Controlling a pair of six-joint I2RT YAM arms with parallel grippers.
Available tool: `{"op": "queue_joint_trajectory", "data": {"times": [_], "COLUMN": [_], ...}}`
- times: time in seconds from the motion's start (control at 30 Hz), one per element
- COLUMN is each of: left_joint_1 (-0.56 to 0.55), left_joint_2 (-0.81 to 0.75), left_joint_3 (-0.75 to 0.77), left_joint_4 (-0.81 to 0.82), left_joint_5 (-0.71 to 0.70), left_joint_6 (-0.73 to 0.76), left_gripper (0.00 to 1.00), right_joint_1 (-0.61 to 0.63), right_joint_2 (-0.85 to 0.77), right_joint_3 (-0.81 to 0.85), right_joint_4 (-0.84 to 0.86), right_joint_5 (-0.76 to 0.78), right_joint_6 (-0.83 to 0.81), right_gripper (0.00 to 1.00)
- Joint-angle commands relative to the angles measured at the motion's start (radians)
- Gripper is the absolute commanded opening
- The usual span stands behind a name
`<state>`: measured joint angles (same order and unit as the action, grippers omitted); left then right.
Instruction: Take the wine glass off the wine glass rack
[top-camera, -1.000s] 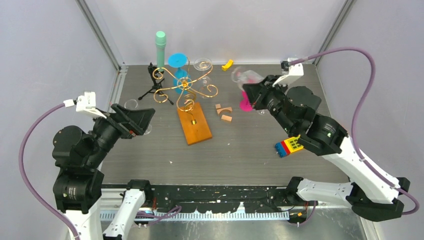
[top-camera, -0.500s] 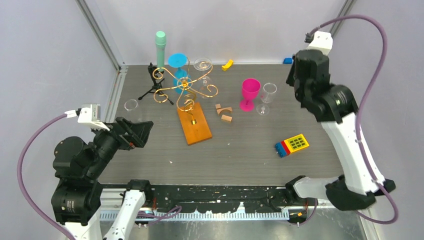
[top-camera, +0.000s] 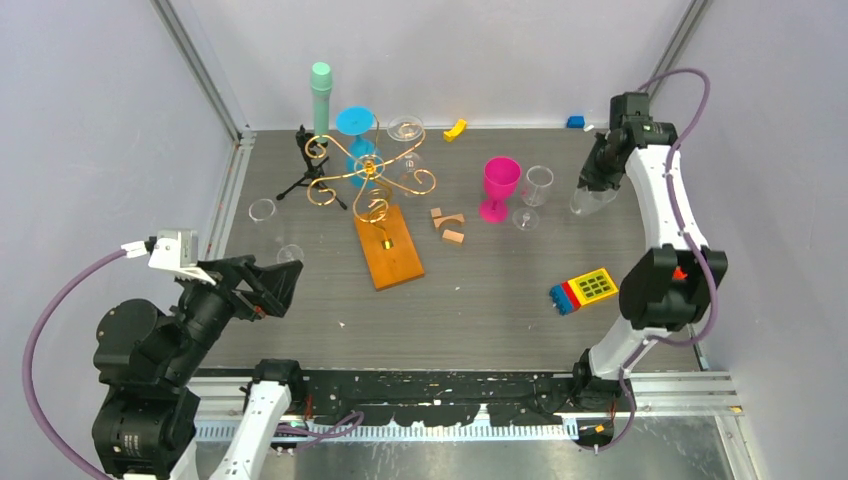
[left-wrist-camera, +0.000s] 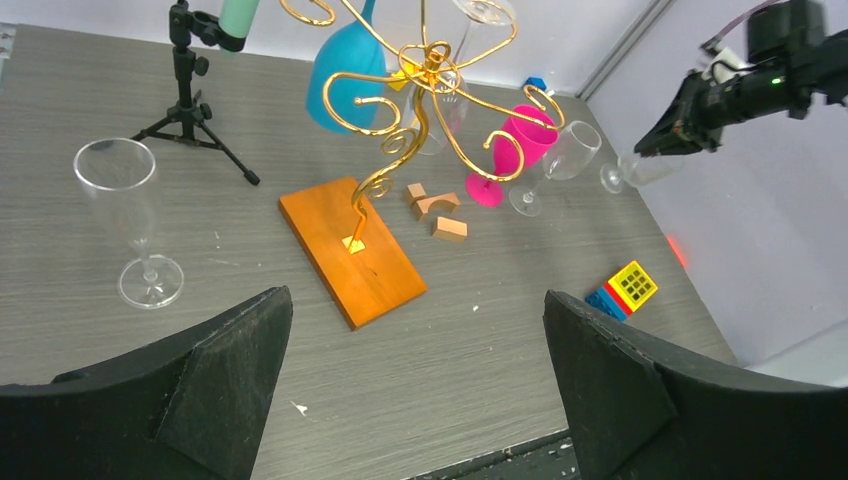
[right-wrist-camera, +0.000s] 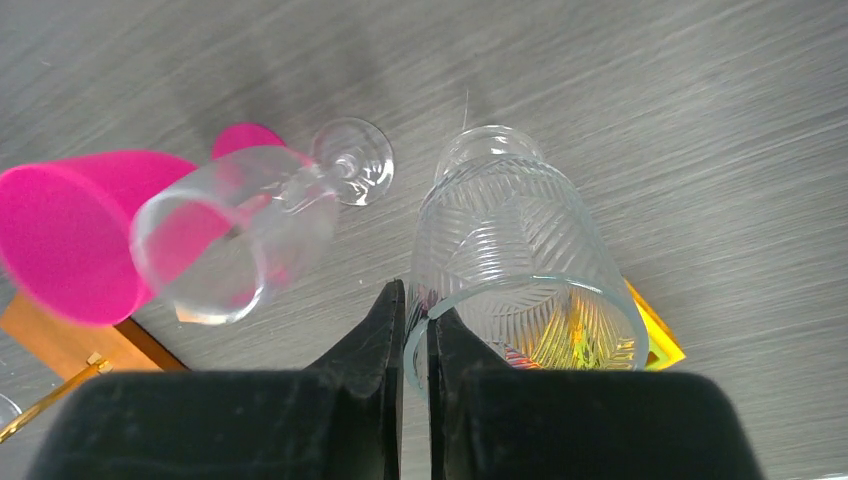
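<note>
The gold wire wine glass rack (top-camera: 372, 172) (left-wrist-camera: 425, 90) stands on its orange wooden base (top-camera: 392, 255) at the back centre. A blue wine glass (top-camera: 355, 125) (left-wrist-camera: 345, 85) and a clear wine glass (top-camera: 405, 130) hang upside down from its arms. My left gripper (top-camera: 270, 283) (left-wrist-camera: 417, 295) is open and empty near the front left. A clear flute (left-wrist-camera: 130, 215) stands apart from it on the table. At the far right my right gripper (top-camera: 590, 180) (right-wrist-camera: 415, 300) is shut on the rim of a patterned clear glass (right-wrist-camera: 520, 250) (top-camera: 585, 202), which is tilted.
A pink goblet (top-camera: 500, 185) and a clear stemmed glass (top-camera: 536, 188) stand right of the rack. Wooden blocks (top-camera: 448, 225) lie between them. A black tripod (top-camera: 305, 165) and a green cylinder (top-camera: 320, 95) are at the back left. A toy brick stack (top-camera: 583, 290) lies front right.
My right arm swung from beside the pink goblet to the far right with the patterned glass. The left gripper drew back toward the near edge, opening wider and leaving the flute standing.
</note>
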<state>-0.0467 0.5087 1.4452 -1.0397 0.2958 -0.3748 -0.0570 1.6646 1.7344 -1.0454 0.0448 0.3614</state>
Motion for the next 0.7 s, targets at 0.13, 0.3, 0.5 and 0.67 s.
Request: {"op": "queue_joint_trajectory", "data": {"times": [0.13,0.3,0.5,0.67], "left_joint_1": [-0.022,-0.026,-0.029,-0.028], "left_joint_2": [-0.036,-0.042,-0.043,-0.046], "left_joint_3": [-0.008,-0.019,-0.031,-0.044], "left_joint_4": [0.021,0.015,0.041,0.047], "left_joint_5": [0.077,0.069,0.146,0.152], "left_joint_6": [-0.015,-0.007,-0.009,-0.015], "left_gripper": [1.0,1.0,1.0,1.0], "right_joint_1": [-0.018,-0.02,-0.02,-0.018], "right_joint_2": [0.123,0.176,0.22,0.245], "right_joint_3": [-0.075,-0.102,-0.082,-0.066], "right_joint_4": [0.093,0.168,0.168,0.155], "right_joint_5": [-0.119,-0.136,-0.089,-0.068], "right_joint_6": [0.052,0.067,0.067,0.051], "right_gripper": [0.0,0.01,0.07,0.11]}}
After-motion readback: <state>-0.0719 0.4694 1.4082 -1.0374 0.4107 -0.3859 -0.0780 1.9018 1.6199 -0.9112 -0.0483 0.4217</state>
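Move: The right hand already holds a clear wine glass by its rim; the bare table spot for its foot lies about 26 cm below, 4 cm ahead and 1 cm left. The standing clear glass is about 7 cm ahead and 9 cm left, the pink goblet 9 cm ahead and 17 cm left, and the toy block 10 cm back and 5 cm right. From the left hand, that spot is some 32 cm ahead, 60 cm right and 46 cm below. The right hand keeps pinching the rim and lowers the glass about 12 cm towards the table, fingers tipping steeper. ##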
